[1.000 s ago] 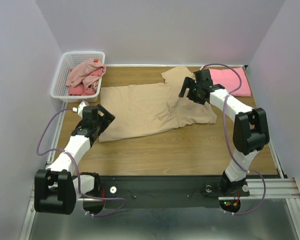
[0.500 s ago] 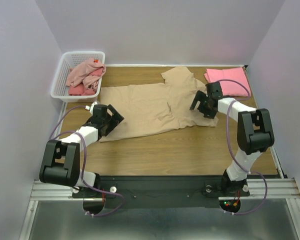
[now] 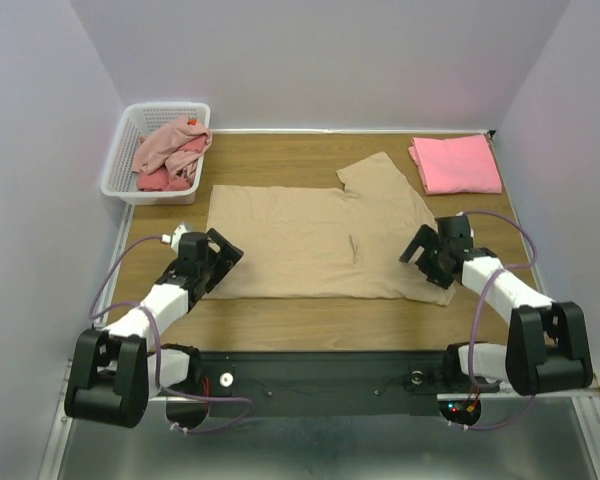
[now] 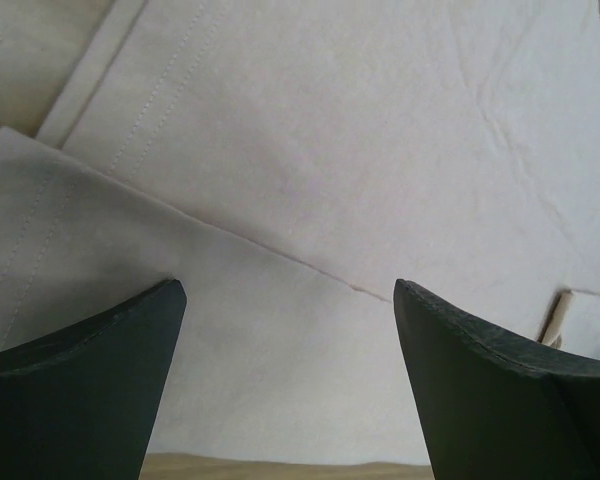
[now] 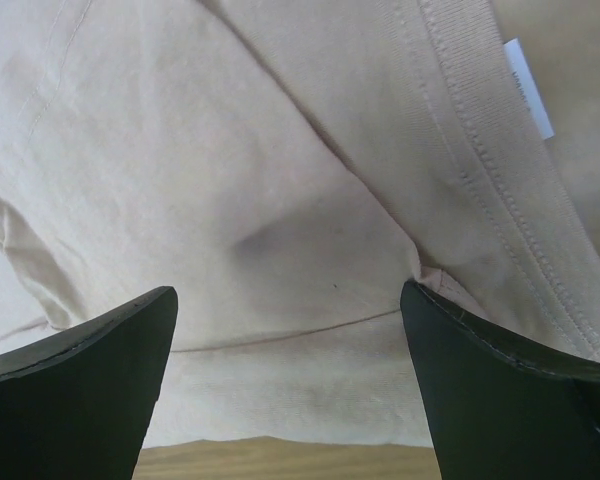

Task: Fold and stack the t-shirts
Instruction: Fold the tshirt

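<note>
The large beige t-shirt (image 3: 310,245) lies spread flat on the wooden table, with one sleeve pointing to the back right. My left gripper (image 3: 218,262) is open at its near-left hem corner. In the left wrist view (image 4: 288,290) the cloth (image 4: 360,150) lies between the spread fingers. My right gripper (image 3: 427,262) is open at the near-right corner. In the right wrist view (image 5: 289,290) it stands over cloth (image 5: 230,170) by the collar seam. A salmon-pink t-shirt (image 3: 456,163) lies folded at the back right. A dusty-pink shirt (image 3: 170,140) and a red one (image 3: 165,178) lie crumpled in the basket.
A white lattice basket (image 3: 120,165) stands at the back left corner. Pale walls close in the table on three sides. Bare wood (image 3: 320,320) runs between the shirt's near hem and the arm bases. A white label (image 5: 528,88) shows at the collar.
Both arms have pulled back toward the near edge. The beige shirt came with them and went from rumpled to spread flat. The salmon-pink shirt is uncovered again.
</note>
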Motion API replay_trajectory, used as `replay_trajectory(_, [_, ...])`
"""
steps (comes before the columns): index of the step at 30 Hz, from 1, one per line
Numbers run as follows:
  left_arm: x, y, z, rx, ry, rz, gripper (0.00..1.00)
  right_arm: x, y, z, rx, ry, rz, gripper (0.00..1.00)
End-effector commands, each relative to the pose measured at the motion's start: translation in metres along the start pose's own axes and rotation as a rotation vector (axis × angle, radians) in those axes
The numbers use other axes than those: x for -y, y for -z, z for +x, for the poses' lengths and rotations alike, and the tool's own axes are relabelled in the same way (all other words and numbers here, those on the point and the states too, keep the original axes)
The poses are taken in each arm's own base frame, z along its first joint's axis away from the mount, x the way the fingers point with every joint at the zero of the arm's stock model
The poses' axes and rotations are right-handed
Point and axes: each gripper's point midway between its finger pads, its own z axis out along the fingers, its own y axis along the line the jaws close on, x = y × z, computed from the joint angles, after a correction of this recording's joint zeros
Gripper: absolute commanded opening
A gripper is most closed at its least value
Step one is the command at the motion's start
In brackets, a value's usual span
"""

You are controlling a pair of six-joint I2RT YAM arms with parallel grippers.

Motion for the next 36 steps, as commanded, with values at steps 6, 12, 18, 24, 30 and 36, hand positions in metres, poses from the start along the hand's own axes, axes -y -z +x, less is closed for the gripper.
replay_trajectory(6, [-0.048,0.035,0.027,-0.047,0.066,-0.152,0.99,0.043,0.029,0.035,-0.007,-0.087,0.086,1.00])
replay_trajectory(12, [-0.053,0.049,0.030,-0.040,0.106,-0.166,0.99,0.036,0.038,0.030,-0.007,-0.087,0.063,1.00])
replay_trajectory(18, [-0.033,0.068,-0.007,0.076,0.081,-0.154,0.99,0.004,0.058,-0.002,0.051,-0.011,-0.043,1.00])
replay_trajectory(24, [0.035,0.073,-0.066,0.170,-0.028,-0.056,0.99,-0.050,0.090,-0.077,0.197,0.097,-0.139,1.00])
replay_trajectory(30, [0.094,0.033,-0.117,0.197,-0.186,-0.087,0.99,-0.116,0.090,-0.135,0.267,0.218,-0.248,1.00])
replay_trajectory(36, [0.117,-0.027,-0.147,0.198,-0.274,-0.249,0.98,-0.149,0.061,-0.179,0.298,0.254,-0.213,1.00])
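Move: The tan t-shirt lies spread about 3 cm below both hands. Its far left corner is about 16 cm ahead and 3 cm left of the left hand, with the laundry basket 25 cm ahead and 18 cm left. From the right hand the shirt's far sleeve is roughly 20 cm ahead and 12 cm left; the folded pink t-shirt is 22 cm ahead and 7 cm right. Back towards the robot first, both wide-open grippers keep on the cloth and sweep it some 6–7 cm level, the right stopping a little earlier. They then lift clear and swing up and forward over the shirt towards its far edge, ending about 13 cm (left) and 16 cm (right) higher; the left hand rolls its left side up about 15 degrees, the right levels out similarly. ##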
